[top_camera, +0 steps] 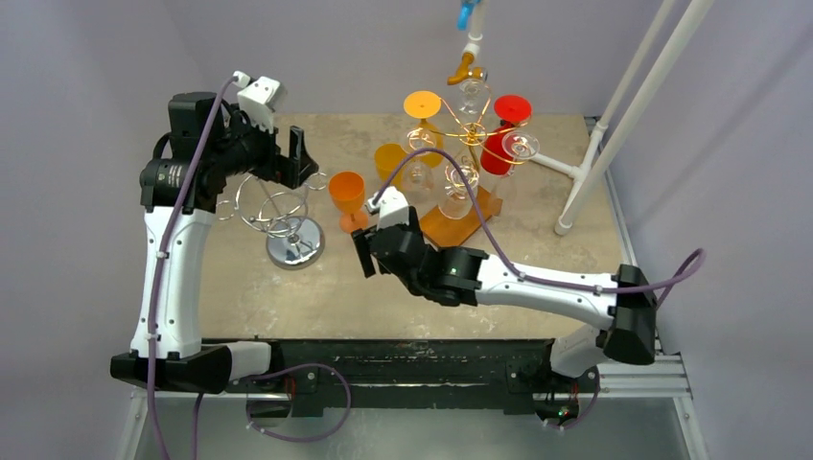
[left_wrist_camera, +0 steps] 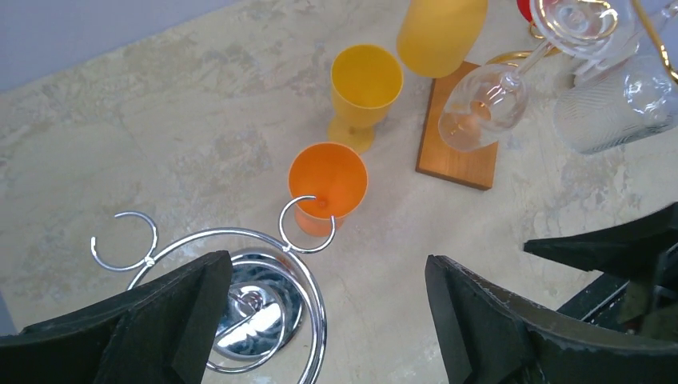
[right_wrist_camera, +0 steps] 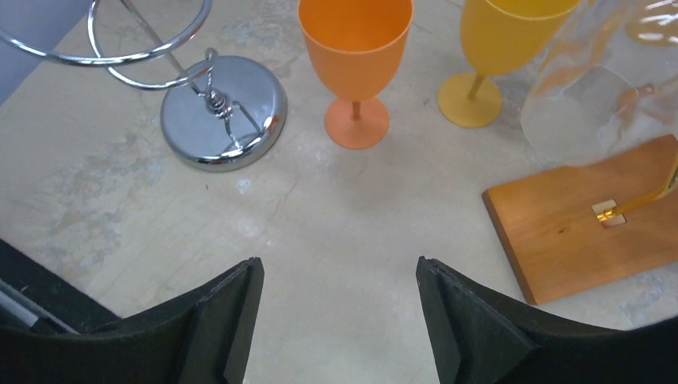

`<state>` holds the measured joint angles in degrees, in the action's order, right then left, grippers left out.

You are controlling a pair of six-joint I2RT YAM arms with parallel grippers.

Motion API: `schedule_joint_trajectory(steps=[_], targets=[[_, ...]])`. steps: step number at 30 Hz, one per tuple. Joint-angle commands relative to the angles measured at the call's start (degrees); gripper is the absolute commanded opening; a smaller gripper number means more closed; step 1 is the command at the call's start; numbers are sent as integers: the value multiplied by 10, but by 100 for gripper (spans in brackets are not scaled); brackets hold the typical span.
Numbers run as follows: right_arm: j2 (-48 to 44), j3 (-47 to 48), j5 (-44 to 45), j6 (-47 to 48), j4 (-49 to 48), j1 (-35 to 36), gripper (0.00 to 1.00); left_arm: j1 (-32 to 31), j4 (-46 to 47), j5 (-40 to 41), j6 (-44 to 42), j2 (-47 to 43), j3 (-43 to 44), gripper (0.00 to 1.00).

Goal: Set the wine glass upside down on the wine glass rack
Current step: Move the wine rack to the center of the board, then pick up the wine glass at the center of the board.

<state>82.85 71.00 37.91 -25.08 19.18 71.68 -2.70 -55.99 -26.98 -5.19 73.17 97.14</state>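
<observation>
An orange wine glass (top_camera: pixel 347 195) (left_wrist_camera: pixel 328 180) (right_wrist_camera: pixel 356 48) stands upright on the table, just right of the chrome wine glass rack (top_camera: pixel 294 247) (left_wrist_camera: pixel 240 236) (right_wrist_camera: pixel 224 112). The rack's wire rings hold nothing. My left gripper (top_camera: pixel 288 158) (left_wrist_camera: pixel 326 268) hovers over the rack's arms, open wide and empty. Near the front of the orange glass, my right gripper (top_camera: pixel 369 251) (right_wrist_camera: pixel 338 268) is well above the table, open, with only bare table between its fingers. A yellow wine glass (top_camera: pixel 388 161) (left_wrist_camera: pixel 366 80) (right_wrist_camera: pixel 504 40) stands upright just behind the orange one.
A gold wire rack on a wooden base (top_camera: pixel 460 225) (left_wrist_camera: pixel 460 144) (right_wrist_camera: pixel 592 216) stands at the back right with several glasses hung upside down, clear (left_wrist_camera: pixel 484 100), orange and red (top_camera: pixel 499 144). A white pipe frame (top_camera: pixel 614 125) leans along the right edge.
</observation>
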Motion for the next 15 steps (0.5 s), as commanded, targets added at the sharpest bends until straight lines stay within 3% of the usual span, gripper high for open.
schedule_joint_trajectory(steps=[1,7,15], targets=[[46,66,-21,50,-69,-48,79,1,-52,26,1,-6,51,100],[121,138,-48,43,-72,-90,77,1,-50,61,-5,-4,60,100],[196,191,27,-10,-85,-91,77,2,-38,88,-18,-1,56,100]])
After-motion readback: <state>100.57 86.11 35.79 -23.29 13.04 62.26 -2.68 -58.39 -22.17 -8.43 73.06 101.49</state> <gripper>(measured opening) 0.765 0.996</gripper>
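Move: The orange glass stands about 15 cm ahead of the right hand, 8 cm to its left, and its middle is some 15 cm lower. From that hand, the upright yellow glass is about 21 cm ahead and 2 cm right, the chrome rack 9 cm ahead and 23 cm left, and the gold rack 17 cm ahead and 19 cm right. From the left hand, the orange glass lies 8 cm ahead, 6 cm right and 28 cm below. No new contact shows: the right hand, open, sweeps roughly level about 10 cm forward, then slows and drifts left, some 4 cm in all, closing on the orange glass while turning slightly clockwise. The left hand, already clear of the chrome rack and wide open, rises about 2 cm more, eases slightly left and rolls about 5 degrees. ##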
